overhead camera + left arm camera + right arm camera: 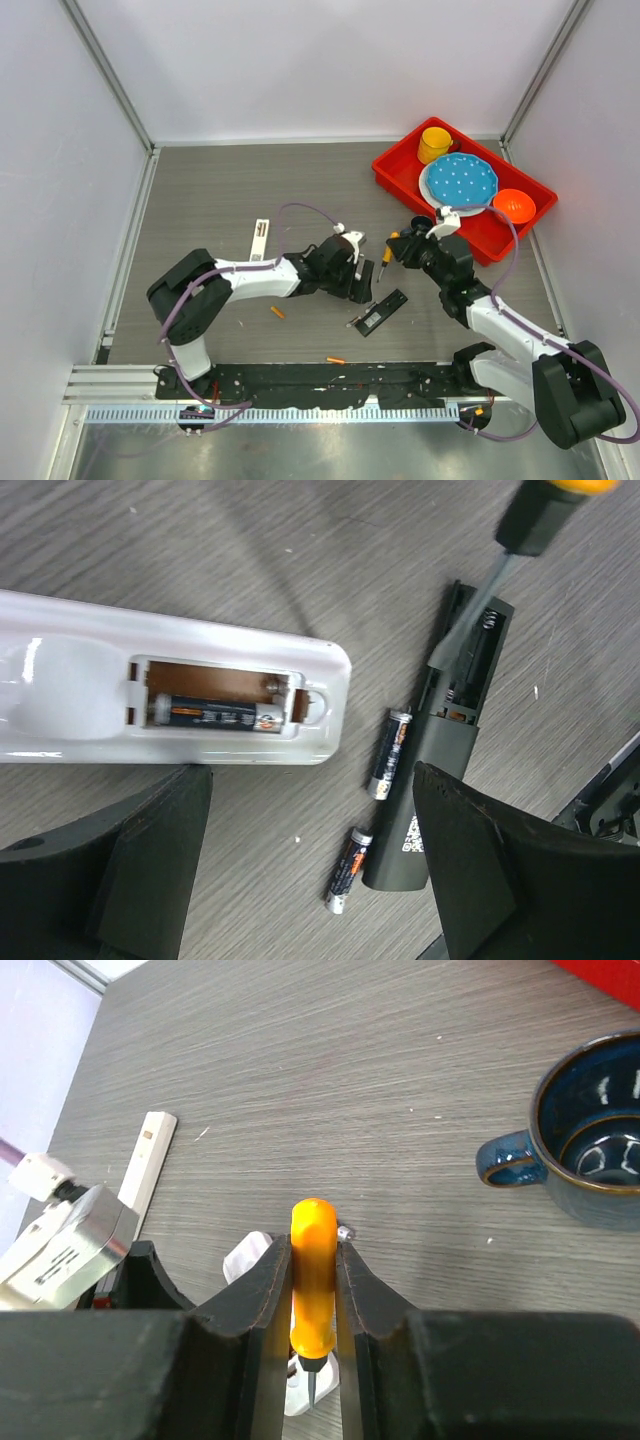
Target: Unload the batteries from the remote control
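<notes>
In the left wrist view a white remote control (170, 680) lies with its compartment open and one dark battery (215, 716) inside. Two dark batteries (390, 752) (347, 870) lie loose on the table beside a black remote (450, 750), whose compartment is also open. My left gripper (310, 880) hangs open above them with nothing held. My right gripper (313, 1250) is shut on the orange-handled screwdriver (313, 1280), whose shaft (480, 600) points down at the black remote's far end. Two small orange batteries (277, 312) (336, 360) lie near the front.
A red bin (395, 178) at the back right holds a yellow cup (435, 143), a blue plate (460, 180) and an orange bowl (514, 206). A dark blue mug (590, 1150) stands on the table. A thin white strip (260, 240) lies behind the left arm.
</notes>
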Controlling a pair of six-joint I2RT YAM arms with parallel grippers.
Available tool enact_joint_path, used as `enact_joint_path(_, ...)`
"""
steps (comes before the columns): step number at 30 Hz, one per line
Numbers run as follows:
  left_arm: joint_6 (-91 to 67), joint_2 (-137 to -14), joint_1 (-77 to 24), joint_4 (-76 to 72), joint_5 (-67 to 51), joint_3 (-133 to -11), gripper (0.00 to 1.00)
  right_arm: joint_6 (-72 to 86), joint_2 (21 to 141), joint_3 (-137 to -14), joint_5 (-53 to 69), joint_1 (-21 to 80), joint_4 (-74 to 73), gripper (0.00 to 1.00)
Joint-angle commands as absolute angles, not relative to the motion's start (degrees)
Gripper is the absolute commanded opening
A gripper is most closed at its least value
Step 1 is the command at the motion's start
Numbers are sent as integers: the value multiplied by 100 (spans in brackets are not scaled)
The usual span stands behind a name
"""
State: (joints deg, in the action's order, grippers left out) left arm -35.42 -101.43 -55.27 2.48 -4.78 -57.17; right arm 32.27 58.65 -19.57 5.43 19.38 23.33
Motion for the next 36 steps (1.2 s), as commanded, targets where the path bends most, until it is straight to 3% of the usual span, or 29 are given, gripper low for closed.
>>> enact_joint_path(1, -3551, -9783, -5230, 167, -712, -5643, 82, 3252, 6011, -2311, 817, 1925, 2944, 1)
enact_joint_path(3, -3603, -9660, -5099, 150, -764, -5511, 79, 3208, 6187, -2451, 949, 1934, 3093, 1)
enact_joint_path(8, -3797, -9370, -4799, -367, -1124, -4993, 60, 3234, 6951, -2794, 1195, 2074, 3383, 1)
enact_joint_path(9, -3875, -9326, -4747, -447, -1177, -4923, 52, 3278, 7048, -2882, 1230, 2100, 3436, 1)
enact_joint_path(11, -3937, -9273, -4632, -640, -1335, -4729, 45, 3348, 7363, -2988, 1335, 2171, 3550, 1)
enact_joint_path(12, -3964, -9255, -4597, -685, -1371, -4676, 35, 3357, 7461, -3101, 1353, 2206, 3551, 1)
enact_joint_path(14, -3981, -9264, -4544, -703, -1389, -4597, 28, 3357, 7724, -3199, 1441, 2294, 3551, 2)
enact_joint_path(18, -3990, -9369, -4465, -694, -1406, -4535, 5, 3322, 8032, -3427, 1372, 2461, 3454, 1)
enact_joint_path(21, -4025, -9501, -4395, -659, -1354, -4509, 0, 3200, 8208, -3550, 1249, 2584, 3305, 1)
enact_joint_path(36, -3964, -10151, -3867, -246, -1064, -4807, 0, 2909, 8323, -3718, 765, 2751, 3032, 1)
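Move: The white remote lies flat, its middle about 5 cm ahead of the left hand's open fingers, 4 cm to their left and 3 cm lower; the dark remote is roughly 2 cm back and 4 cm right of that hand. From the right hand, holding the screwdriver upright, the white remote is some 10 cm left, 3 cm back and 10 cm below, the blue mug about 6 cm ahead and 6 cm right, and the dark remote 11 cm back and 3 cm left. Leftward and somewhat forward, the left hand draws about 9 cm towards the white remote's left end, shutting its wide-open fingers on nothing as it goes and sinking slightly near the end. The right hand keeps its grip on the screwdriver and swings left about 9 cm and forward 4 cm, turning some 10 degrees counter-clockwise and, after a small rise, dipping to bring the tip into the white remote's open battery compartment. ##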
